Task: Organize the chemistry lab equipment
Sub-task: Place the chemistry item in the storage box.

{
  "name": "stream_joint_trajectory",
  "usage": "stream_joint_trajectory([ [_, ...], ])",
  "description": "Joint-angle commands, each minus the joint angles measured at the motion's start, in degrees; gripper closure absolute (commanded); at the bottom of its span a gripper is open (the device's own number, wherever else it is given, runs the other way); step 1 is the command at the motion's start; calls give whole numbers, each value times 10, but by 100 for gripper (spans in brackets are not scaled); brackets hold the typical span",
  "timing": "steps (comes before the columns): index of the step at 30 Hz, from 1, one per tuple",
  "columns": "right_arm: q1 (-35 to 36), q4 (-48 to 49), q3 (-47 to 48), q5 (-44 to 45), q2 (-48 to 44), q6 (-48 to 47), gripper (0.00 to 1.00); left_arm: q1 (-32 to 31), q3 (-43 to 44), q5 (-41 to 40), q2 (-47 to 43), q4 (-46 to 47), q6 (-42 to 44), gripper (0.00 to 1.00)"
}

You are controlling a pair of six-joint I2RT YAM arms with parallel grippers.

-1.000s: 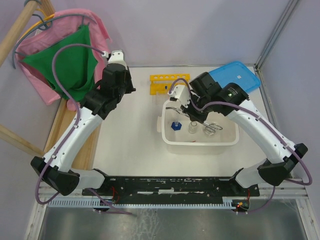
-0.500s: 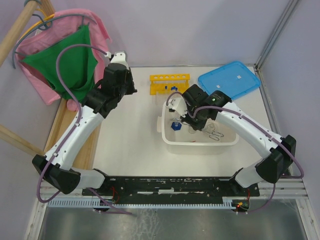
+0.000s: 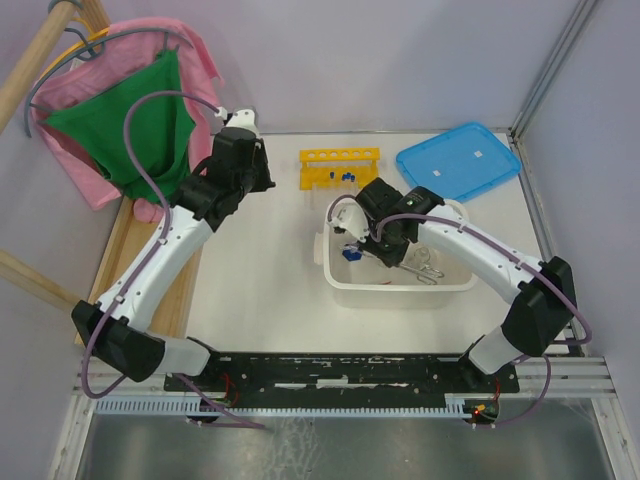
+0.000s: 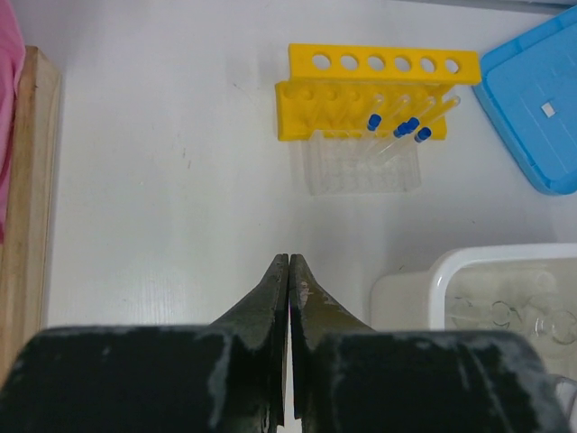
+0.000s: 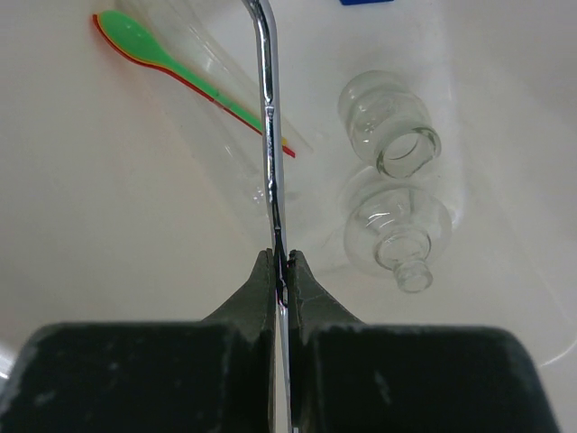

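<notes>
My right gripper reaches into the white tub and is shut on a thin metal arm of the tongs, which runs away from the jaws. Two small glass flasks lie on the tub floor to its right. A red spoon lies under a green spoon to the left. The yellow rack with several blue-capped tubes stands on the table behind the tub. My left gripper hovers shut and empty over bare table, short of the rack.
The flat blue lid lies at the back right. Pink and green cloths hang on a wooden frame at the left. A wooden board borders the table's left side. A blue cap shows in the tub's left part.
My right arm has swung left and lower into the tub, uncovering the blue lid. The left arm has dipped slightly and stays shut.
</notes>
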Motion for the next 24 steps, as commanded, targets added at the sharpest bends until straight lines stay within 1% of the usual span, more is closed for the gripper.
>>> stream_joint_trajectory([
  [1, 6, 23, -26, 14, -15, -7, 99, 11, -8, 25, 9, 28, 12, 94],
  [7, 22, 46, -60, 27, -11, -16, 99, 23, -15, 42, 18, 40, 10, 94],
  [14, 23, 64, -78, 33, 2, -19, 99, 39, -30, 61, 19, 52, 8, 94],
  [24, 23, 69, -71, 22, 44, -12, 99, 65, -41, 93, 21, 62, 8, 96],
])
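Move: The right gripper already holds the metal tongs inside the storage box, whose middle lies about 3 cm ahead, 2 cm right and some 6 cm below. The beaker is roughly 6 cm ahead, 1 cm left and 9 cm down; the flask, equally far ahead, sits 6 cm right, and the green spoon about 4 cm back and 4 cm left. From the left gripper the storage box is some 30 cm right, 10 cm back, 24 cm down. Keep the right fingers shut on the tongs and lower them about 5 cm towards the storage box floor, easing back roughly 1 cm between the spoon and the glassware, with the wrist turning only slightly. Meanwhile let the empty, closed left gripper sink some 4 cm over the open table, drifting a little forward and left as it tips down slightly. ##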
